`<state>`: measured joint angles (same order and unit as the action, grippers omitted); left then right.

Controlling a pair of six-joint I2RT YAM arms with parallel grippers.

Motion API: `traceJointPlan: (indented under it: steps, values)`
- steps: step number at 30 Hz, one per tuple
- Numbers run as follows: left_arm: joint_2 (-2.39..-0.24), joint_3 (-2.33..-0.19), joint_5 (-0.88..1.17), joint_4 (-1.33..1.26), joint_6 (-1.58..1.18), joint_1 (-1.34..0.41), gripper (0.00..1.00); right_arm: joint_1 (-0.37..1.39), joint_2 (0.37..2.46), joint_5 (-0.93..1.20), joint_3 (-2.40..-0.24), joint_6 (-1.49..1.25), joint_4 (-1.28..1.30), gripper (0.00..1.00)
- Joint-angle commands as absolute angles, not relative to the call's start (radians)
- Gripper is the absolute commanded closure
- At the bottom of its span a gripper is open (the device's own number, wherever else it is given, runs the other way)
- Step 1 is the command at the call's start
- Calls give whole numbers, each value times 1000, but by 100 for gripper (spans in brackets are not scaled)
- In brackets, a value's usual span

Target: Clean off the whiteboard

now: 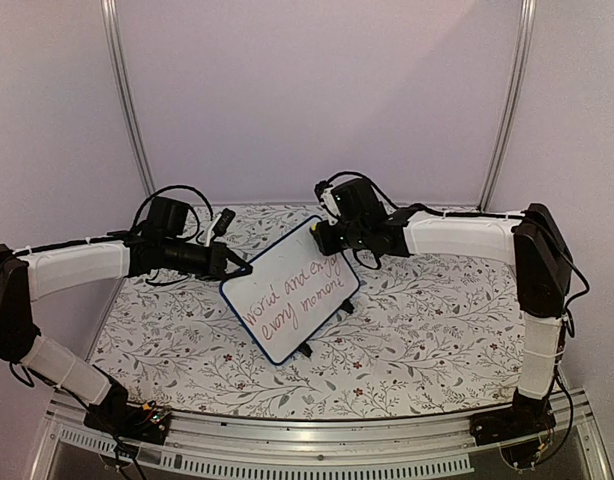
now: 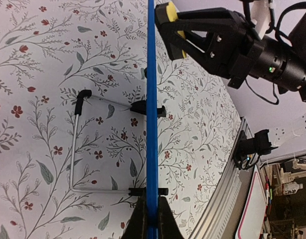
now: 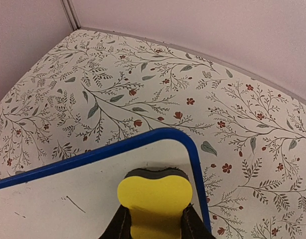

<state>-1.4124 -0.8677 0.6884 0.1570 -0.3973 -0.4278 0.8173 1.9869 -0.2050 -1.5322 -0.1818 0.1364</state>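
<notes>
The whiteboard (image 1: 292, 290) stands tilted on the floral table, blue-framed, with red handwritten words on its face. My left gripper (image 1: 237, 268) is shut on the board's left edge; in the left wrist view the blue frame (image 2: 151, 124) runs straight up from between the fingers (image 2: 138, 224). My right gripper (image 1: 322, 238) is shut on a yellow eraser (image 3: 154, 199), whose dark felt face presses against the whiteboard (image 3: 68, 199) near its top right corner. The same eraser (image 2: 169, 22) shows in the left wrist view beside the frame.
The board's wire stand (image 2: 76, 144) with black feet (image 1: 305, 349) rests on the floral cloth (image 1: 437, 330). Purple walls and two metal poles (image 1: 127, 100) close the back. The table's metal front rail (image 1: 317, 450) lies near the arm bases.
</notes>
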Motion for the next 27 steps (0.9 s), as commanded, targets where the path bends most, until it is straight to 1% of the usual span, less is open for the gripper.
traceJointPlan:
  steps: [1,12,27]
  values:
    - [-1384,-865,736,125,-372,-431,100,813,2024,-180,-1560,-159,162,82]
    - [-1387,-867,740,120,-376,-428,100,822,1931,-103,-1346,-217,85,82]
    - [-1388,-865,726,124,-376,-428,100,974,1953,-76,-1385,-253,89,82]
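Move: Just below the board's far upper corner, the right hand holds the sponge against the whiteboard; that corner is only about 3 cm ahead and 1 cm right. The word "enjoy" lies some 5 cm back and 5 cm lower, with "and" about 9 cm back, 5 cm left and 5 cm lower, and "moment" roughly 8 cm back and 10 cm lower. From the left hand, "enjoy" is about 7 cm ahead, 14 cm right and 5 cm lower. Wiping down the board's slope from the far corner, the right hand takes the gripped sponge some 3 cm down and about as far back, then sweeps level back and left for about 5 cm along the top of the "and enjoy" line, turning slightly counter-clockwise. The sponge stays against the face; the left hand keeps its pinch on the board's edge, holding still. ##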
